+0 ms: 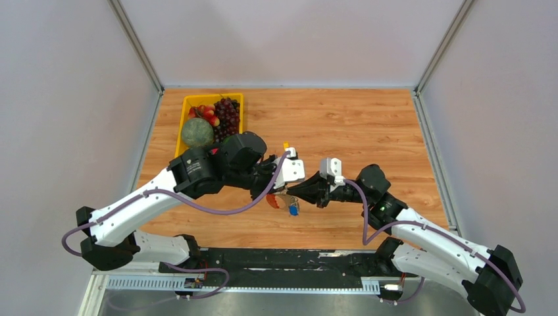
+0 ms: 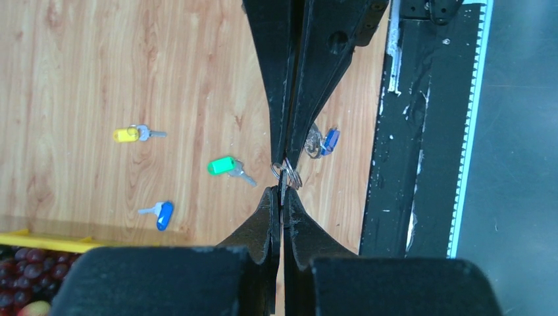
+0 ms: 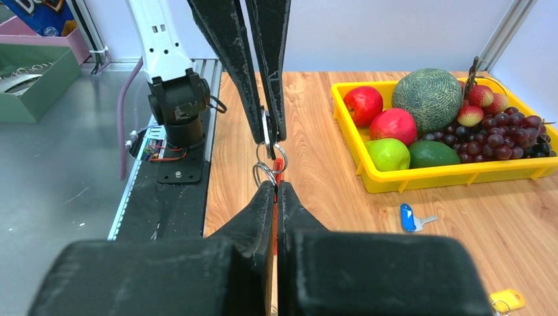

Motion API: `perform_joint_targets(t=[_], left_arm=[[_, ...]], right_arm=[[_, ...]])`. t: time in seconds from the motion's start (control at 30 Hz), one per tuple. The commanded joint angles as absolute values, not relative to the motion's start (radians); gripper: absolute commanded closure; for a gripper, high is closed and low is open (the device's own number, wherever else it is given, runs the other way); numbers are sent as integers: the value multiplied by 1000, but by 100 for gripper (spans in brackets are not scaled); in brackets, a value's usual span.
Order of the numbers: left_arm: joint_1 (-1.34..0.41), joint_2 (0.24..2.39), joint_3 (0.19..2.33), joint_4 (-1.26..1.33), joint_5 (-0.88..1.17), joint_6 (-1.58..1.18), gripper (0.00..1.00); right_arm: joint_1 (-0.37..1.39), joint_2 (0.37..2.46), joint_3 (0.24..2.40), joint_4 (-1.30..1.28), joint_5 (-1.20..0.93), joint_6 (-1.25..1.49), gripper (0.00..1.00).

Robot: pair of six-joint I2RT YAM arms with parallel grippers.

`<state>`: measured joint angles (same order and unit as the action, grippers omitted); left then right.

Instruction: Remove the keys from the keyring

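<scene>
My two grippers meet tip to tip above the near middle of the table. My right gripper (image 3: 276, 184) is shut on the silver wire loops (image 3: 278, 172) of the keyring (image 1: 274, 200). My left gripper (image 2: 281, 191) is shut on a thin flat key seen edge-on, joined to the silver wire loops (image 2: 288, 174). A blue key (image 2: 331, 140) lies on the table below the grippers. A yellow key (image 2: 125, 134), a green key (image 2: 222, 165) and another blue key (image 2: 163, 214) lie loose on the table. The keyring's orange-red fob hangs below the fingers.
A yellow fruit tray (image 1: 186, 102) with a melon, apples and grapes stands at the back left. The black base rail (image 1: 289, 260) runs along the near edge. Grey walls close in the table's sides and back.
</scene>
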<state>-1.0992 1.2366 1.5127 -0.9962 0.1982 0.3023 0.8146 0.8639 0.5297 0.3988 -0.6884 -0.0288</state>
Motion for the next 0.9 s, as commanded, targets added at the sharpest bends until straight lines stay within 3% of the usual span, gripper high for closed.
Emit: perform_joint_targets(t=[0.0, 0.6, 0.63, 0.73, 0.8, 0.87], left_arm=[[-1104, 1165, 1490, -910, 159, 328, 100], [-1105, 1116, 1337, -817, 168, 320, 100], [-1105, 1115, 1338, -818, 164, 320, 100], [-1105, 1113, 1352, -827, 159, 325, 100], [-1105, 1111, 1365, -834, 160, 330, 100], [-1105, 1110, 1380, -844, 168, 337, 100]], right_arm=[[811, 839, 577, 371, -650, -27, 100], [811, 755, 412, 705, -418, 403, 100], [810, 750, 401, 708, -418, 405, 95], [810, 741, 397, 632, -418, 370, 65], [810, 741, 406, 576, -426, 323, 56], [811, 739, 420, 522, -442, 261, 54]])
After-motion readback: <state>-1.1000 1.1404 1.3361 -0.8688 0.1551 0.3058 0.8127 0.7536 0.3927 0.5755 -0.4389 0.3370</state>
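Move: Between the nearly touching fingertips, the keyring's small rings lie about 1 cm right of and 2 cm below the left hand point, and 1 cm left of and 1 cm above the right. The hanging blue tag is roughly 3 cm back, 1 cm right and 9 cm below the left hand. On the table, some 27 cm below that hand, the green key lies about 8 cm ahead and 1 cm left; the loose blue key, 15 cm ahead and 8 cm left. Drawing forward and up with its fingers shut at the rings, the right hand then backs off to the right, about 2 cm, rolling and tipping its fingertips up some 20 degrees; late on it opens nearly halfway and its touch on the rings ends. The left hand keeps its pinch on the keyring and, after a slight shift left, sinks about 2 cm. ##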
